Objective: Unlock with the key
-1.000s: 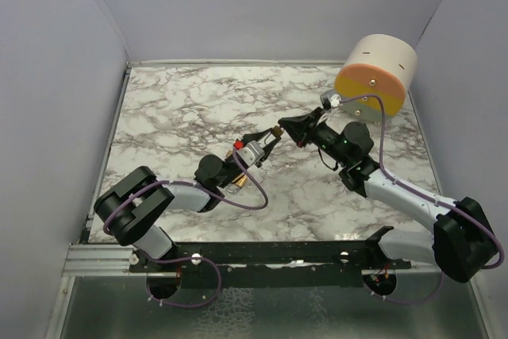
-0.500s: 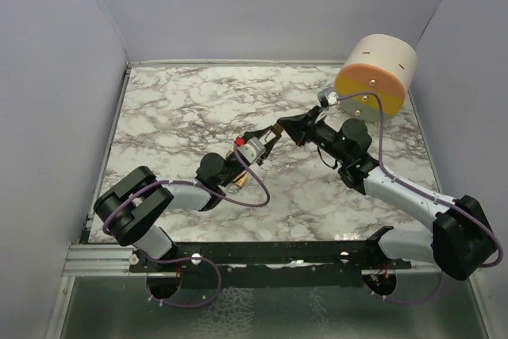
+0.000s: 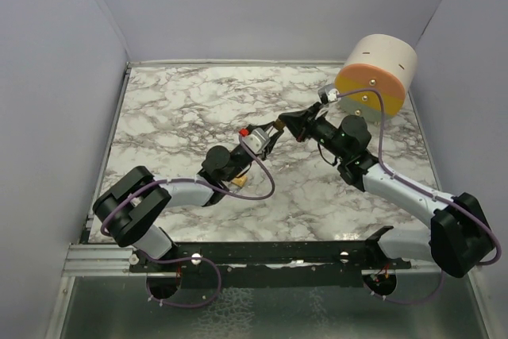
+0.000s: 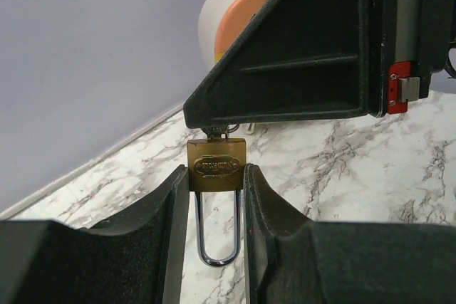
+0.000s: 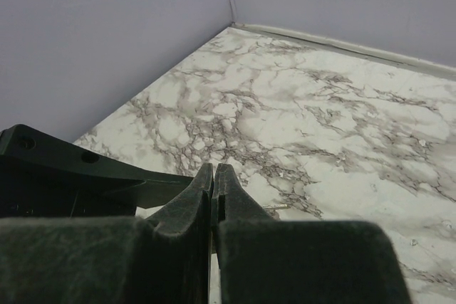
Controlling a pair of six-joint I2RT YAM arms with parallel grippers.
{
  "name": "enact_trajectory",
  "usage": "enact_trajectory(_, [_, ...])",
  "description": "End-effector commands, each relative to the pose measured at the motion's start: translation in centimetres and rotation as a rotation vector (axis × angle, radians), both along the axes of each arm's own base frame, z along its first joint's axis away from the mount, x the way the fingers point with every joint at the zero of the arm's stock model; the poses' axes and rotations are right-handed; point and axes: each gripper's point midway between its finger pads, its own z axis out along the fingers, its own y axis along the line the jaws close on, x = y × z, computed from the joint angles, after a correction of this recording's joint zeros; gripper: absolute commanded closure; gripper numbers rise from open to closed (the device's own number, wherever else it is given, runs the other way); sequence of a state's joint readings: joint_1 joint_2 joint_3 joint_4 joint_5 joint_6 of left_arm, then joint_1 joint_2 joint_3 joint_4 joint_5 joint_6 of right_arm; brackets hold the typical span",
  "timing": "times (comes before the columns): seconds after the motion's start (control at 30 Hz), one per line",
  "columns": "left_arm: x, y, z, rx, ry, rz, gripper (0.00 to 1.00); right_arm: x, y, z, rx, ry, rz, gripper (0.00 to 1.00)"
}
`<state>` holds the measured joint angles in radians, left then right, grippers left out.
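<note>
A brass padlock (image 4: pixel 216 165) sits clamped between my left gripper's (image 4: pixel 216 174) fingers, its steel shackle (image 4: pixel 217 247) pointing back toward the wrist. My right gripper (image 4: pixel 208 117) is pressed against the padlock's far end, where a bit of the key (image 4: pixel 217 132) shows between the two. In the right wrist view the jaws (image 5: pixel 214 169) are shut tight, with only a thin metal sliver (image 5: pixel 274 206) sticking out beside them. From above, the left gripper (image 3: pixel 266 134) and the right gripper (image 3: pixel 287 125) meet tip to tip above the middle of the table.
A cream and orange cylinder (image 3: pixel 377 73) lies at the back right, just behind the right arm. Grey walls enclose the marble table (image 3: pixel 182 109) on three sides.
The left gripper with the padlock has barely moved; the right gripper has also stayed nearly still, against the padlock's end. Neither grip has changed.
</note>
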<state>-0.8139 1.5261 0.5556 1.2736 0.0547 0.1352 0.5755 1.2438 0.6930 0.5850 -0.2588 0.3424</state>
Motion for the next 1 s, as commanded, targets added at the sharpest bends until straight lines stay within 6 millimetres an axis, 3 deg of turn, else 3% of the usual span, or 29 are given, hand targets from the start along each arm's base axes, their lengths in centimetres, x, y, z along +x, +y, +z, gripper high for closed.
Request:
enact_trajectory(0.0, [-0.3, 0.0, 7.2, -0.163, -0.094, -0.006, 1.00, -1.5, 1.5, -4.0, -0.074, 0.134, 0.085, 0.99])
enact_trajectory(0.23, [1.9, -0.8, 5.1, -0.139, 0.127, 0.048, 1.00, -0.4, 2.5, -6.2, -0.113, 0.289, 0.080, 0.99])
enact_trajectory(0.47, [4.4, -0.4, 3.7, -0.124, 0.278, 0.180, 1.00, 0.5, 4.2, -7.9, -0.148, 0.444, 0.114, 0.99])
enact_trajectory(0.73, [6.9, 0.9, 2.8, -0.106, 0.385, 0.355, 1.00, 1.6, 4.3, -9.2, -0.194, 0.569, 0.059, 0.99])
enact_trajectory(0.97, [8.5, 1.2, 0.6, -0.071, 0.486, 0.472, 1.00, 1.9, 4.3, -9.9, -0.207, 0.646, 0.030, 0.99])
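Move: The left fingers already hold the brass padlock, and the right hand holds the key at the padlock's upturned keyhole. The padlock's middle is roughly 3 cm below the right hand, 1 cm back and 1 cm left; the key lies from the left hand about 1 cm ahead, 1 cm right and 2 cm up. The large padlock is on the table some 23 cm below the left hand, 10 cm left and 4 cm back. The cabinet stands about 22 cm ahead of the right hand, 27 cm right and 14 cm lower. Keeping their grips on padlock and key, the two hands travel together, the key staying at the keyhole: each goes some 7 cm forward and 4 to 5 cm down, drifting slightly left. Meanwhile both wrists tip downward, the left by about 30 degrees with a counter-clockwise swing of its fingers and the right by about 20, while the right hand sinks a touch more and presses the key down against the padlock. ##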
